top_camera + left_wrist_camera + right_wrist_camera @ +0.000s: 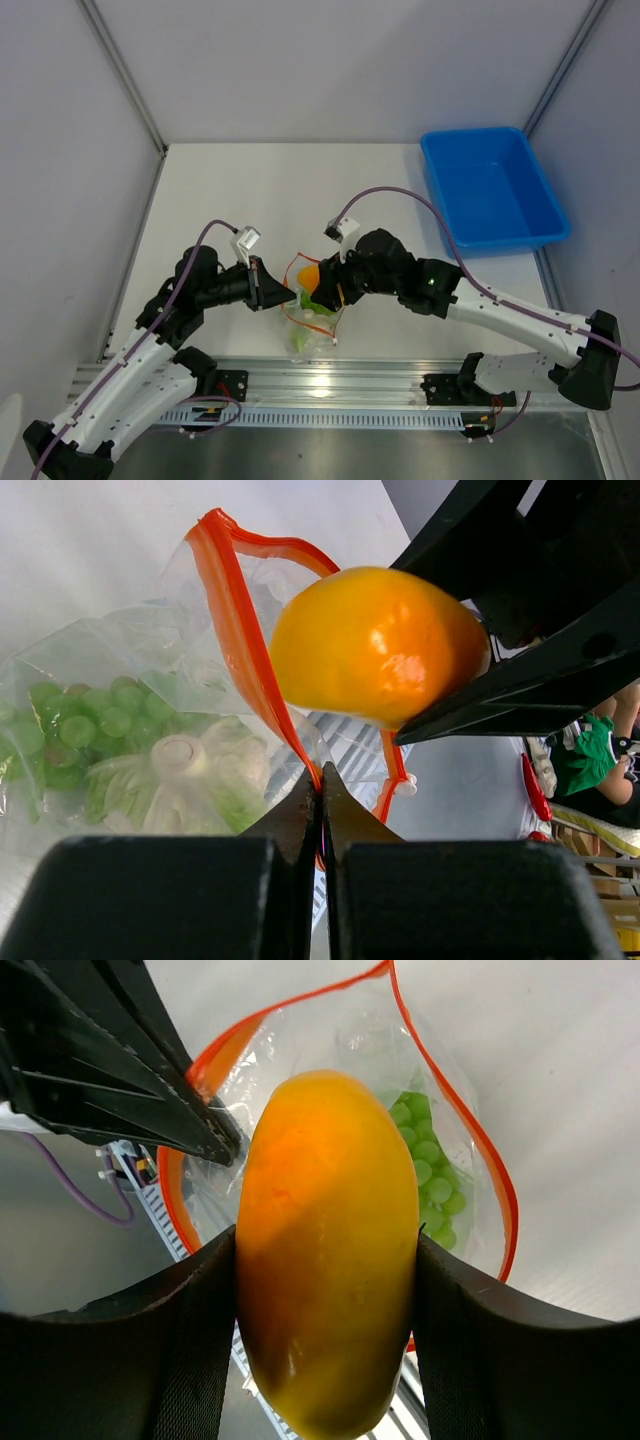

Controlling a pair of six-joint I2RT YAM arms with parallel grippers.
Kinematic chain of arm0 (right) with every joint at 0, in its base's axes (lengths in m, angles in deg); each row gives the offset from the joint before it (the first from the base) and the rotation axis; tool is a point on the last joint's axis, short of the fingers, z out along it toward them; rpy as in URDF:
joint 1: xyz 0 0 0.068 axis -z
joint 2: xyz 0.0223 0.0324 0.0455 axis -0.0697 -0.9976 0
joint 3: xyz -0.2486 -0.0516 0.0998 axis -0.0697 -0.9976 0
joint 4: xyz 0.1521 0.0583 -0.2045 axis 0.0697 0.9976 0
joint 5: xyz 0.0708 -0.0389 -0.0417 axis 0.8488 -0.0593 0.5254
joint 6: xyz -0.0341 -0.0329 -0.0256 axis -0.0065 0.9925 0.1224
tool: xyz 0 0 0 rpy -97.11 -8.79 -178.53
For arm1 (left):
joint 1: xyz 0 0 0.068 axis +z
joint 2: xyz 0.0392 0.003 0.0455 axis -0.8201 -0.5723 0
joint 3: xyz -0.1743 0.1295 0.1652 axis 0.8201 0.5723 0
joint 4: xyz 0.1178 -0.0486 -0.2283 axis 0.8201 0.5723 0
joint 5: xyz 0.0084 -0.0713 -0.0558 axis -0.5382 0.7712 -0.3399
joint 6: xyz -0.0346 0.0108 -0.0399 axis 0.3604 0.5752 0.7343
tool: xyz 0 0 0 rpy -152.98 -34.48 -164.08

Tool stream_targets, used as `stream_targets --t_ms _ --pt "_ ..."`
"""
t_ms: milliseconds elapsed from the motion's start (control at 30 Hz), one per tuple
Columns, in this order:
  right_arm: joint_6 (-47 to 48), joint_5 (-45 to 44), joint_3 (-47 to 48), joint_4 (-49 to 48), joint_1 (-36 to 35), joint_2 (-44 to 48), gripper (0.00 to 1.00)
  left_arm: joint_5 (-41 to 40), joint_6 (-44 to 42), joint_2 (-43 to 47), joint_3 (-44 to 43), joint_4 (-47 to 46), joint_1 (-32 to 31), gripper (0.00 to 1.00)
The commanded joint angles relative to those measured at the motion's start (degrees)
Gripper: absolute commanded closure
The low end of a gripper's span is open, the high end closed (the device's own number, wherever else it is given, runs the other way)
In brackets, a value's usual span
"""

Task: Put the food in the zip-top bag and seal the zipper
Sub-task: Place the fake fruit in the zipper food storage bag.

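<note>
The clear zip-top bag [312,328] hangs open at the table's near edge. Its orange-red zipper [238,630] forms a loop, and my left gripper [321,785] is shut on the left side of that strip. Inside the bag lie the bumpy green cluster [75,730] and the white cauliflower [180,770]. My right gripper [325,1290] is shut on the oval orange-yellow fruit [325,1260], holding it just above the bag's mouth [470,1130]. From above, the fruit [311,275] sits between the two grippers.
A blue tray [495,190] stands at the back right. An aluminium rail [330,385] runs along the near edge under the bag. White walls enclose the table at left, right and back.
</note>
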Motion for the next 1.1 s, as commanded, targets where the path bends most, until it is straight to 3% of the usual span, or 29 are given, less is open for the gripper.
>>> stream_targets --t_ms 0,300,633,1067 --pt "-1.78 -4.54 2.46 0.37 -1.69 -1.49 1.00 -0.40 0.89 0.55 -1.12 -2.60 -0.03 0.99" --pt "-6.27 -14.39 4.31 -1.38 -3.45 -6.59 0.89 0.13 1.07 0.81 -1.56 -2.25 -0.03 0.99" --pt "-5.57 -14.22 6.51 -3.93 -3.54 -11.77 0.61 0.13 1.07 1.77 -1.56 -1.46 -0.03 0.99" --pt "-4.51 -15.27 6.60 -2.62 -3.54 -11.52 0.32 0.13 0.81 0.81 -1.73 -1.72 -0.03 0.99"
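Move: The mango, already in the right hand's fingers at the bag's edge, has the middle of the open mouth about 3 cm to that hand's left, level fore and aft and some 3 cm lower. The grapes in the bag lie about 9 cm below the right hand, the cauliflower equally low, some 8 cm back and 2 cm left. From the left hand, shut on the zipper rim, the mouth's middle is about 4 cm right and 2 cm ahead. The mango is carried nose first through the red-rimmed mouth into the bag: the right hand sinks about 4 cm while moving some 3 cm forward and 3 cm left, slowing to a stop and turning about 10 degrees clockwise. Its fingers keep hold of the mango, their grip only starting to ease at the end; the left hand stays in place, still pinching the rim to hold the bag open. ##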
